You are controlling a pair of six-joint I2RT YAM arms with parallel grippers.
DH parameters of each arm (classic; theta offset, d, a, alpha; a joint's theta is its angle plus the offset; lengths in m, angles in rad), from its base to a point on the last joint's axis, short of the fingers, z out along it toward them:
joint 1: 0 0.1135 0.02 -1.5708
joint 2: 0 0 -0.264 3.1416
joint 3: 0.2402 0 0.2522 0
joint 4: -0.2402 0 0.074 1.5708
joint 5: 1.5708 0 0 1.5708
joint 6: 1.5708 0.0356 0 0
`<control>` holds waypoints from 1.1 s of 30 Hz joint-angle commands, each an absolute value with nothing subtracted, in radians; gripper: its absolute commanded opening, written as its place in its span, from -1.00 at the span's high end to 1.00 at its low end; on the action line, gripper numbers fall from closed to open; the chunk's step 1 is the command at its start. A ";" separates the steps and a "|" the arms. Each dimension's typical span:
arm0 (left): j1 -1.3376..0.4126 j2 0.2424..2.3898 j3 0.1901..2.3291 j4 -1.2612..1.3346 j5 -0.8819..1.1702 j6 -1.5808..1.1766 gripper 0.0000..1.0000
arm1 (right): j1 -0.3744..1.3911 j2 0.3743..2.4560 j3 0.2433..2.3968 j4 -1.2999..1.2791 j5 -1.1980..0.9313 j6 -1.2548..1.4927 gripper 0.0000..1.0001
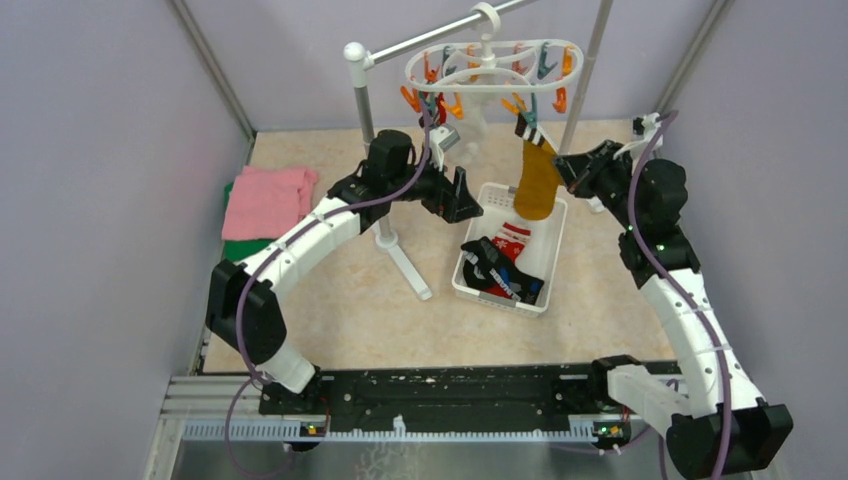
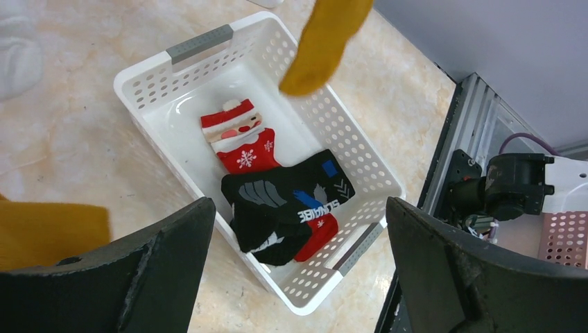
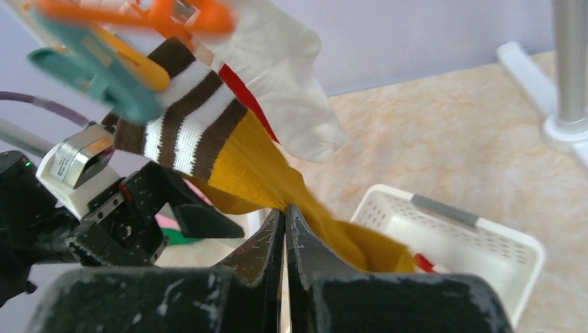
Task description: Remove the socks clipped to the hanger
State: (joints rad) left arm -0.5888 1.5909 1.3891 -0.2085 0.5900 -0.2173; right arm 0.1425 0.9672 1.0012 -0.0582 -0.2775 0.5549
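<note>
The white oval hanger [image 1: 495, 65] with orange and teal clips hangs from the rack bar. A mustard-yellow sock [image 1: 537, 180] with a brown-and-white striped cuff [image 3: 180, 125] hangs from a teal clip [image 3: 97, 76]. My right gripper [image 3: 285, 211] is shut, pinching this sock's yellow fabric at mid-length. A white sock [image 3: 284, 83] hangs behind it. My left gripper [image 2: 298, 208] stands wide open and holds nothing, above the far end of the white basket [image 2: 139, 76]. In the basket lie a black sock [image 2: 284, 201] and red socks [image 2: 243, 142].
The grey-and-white pole rack [image 1: 365, 100] stands on its foot [image 1: 400, 255] just left of the basket [image 1: 505, 295]. A second upright pole [image 1: 590, 70] rises behind the right gripper [image 1: 565, 165]. Folded pink cloth [image 1: 265, 200] and green cloth [image 1: 240, 248] lie at the far left.
</note>
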 commanded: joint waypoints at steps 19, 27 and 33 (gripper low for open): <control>-0.588 1.538 1.368 -0.155 0.686 -0.086 -0.98 | 0.269 1.133 0.935 0.287 -0.693 0.909 1.00; -0.573 1.537 1.340 -0.146 0.701 -0.017 -0.98 | 0.288 1.157 0.994 0.326 -0.731 1.019 1.00; -0.543 1.551 1.350 -0.104 0.794 -0.011 -0.98 | 0.288 1.180 1.026 0.349 -0.794 1.097 1.00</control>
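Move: The right hand has the near edge of the mustard sock pinched just under its striped cuff, and the left hand's open fingers wait about 15 cm to its left, level in reach and some 9 cm lower. The teal clip holding the sock is about 6 cm left, 2 cm farther out and 9 cm above the right hand. The basket lies 8 cm left, 3 cm ahead and 31 cm below. From the left hand, the sock's middle is about 11 cm right, 1 cm ahead and 4 cm higher. Keeping its shut fingertips on the edge of the mustard sock, the right hand draws it left about 12 cm towards the left hand's open fingers, easing back some 4 cm on the way, dipping about 3 cm and rising again, while it turns counter-clockwise about 35 degrees and rolls its left side up some 20. The left hand all but stays in place over the basket's left side, fingers wide open, and only tilts by about 10 degrees. ##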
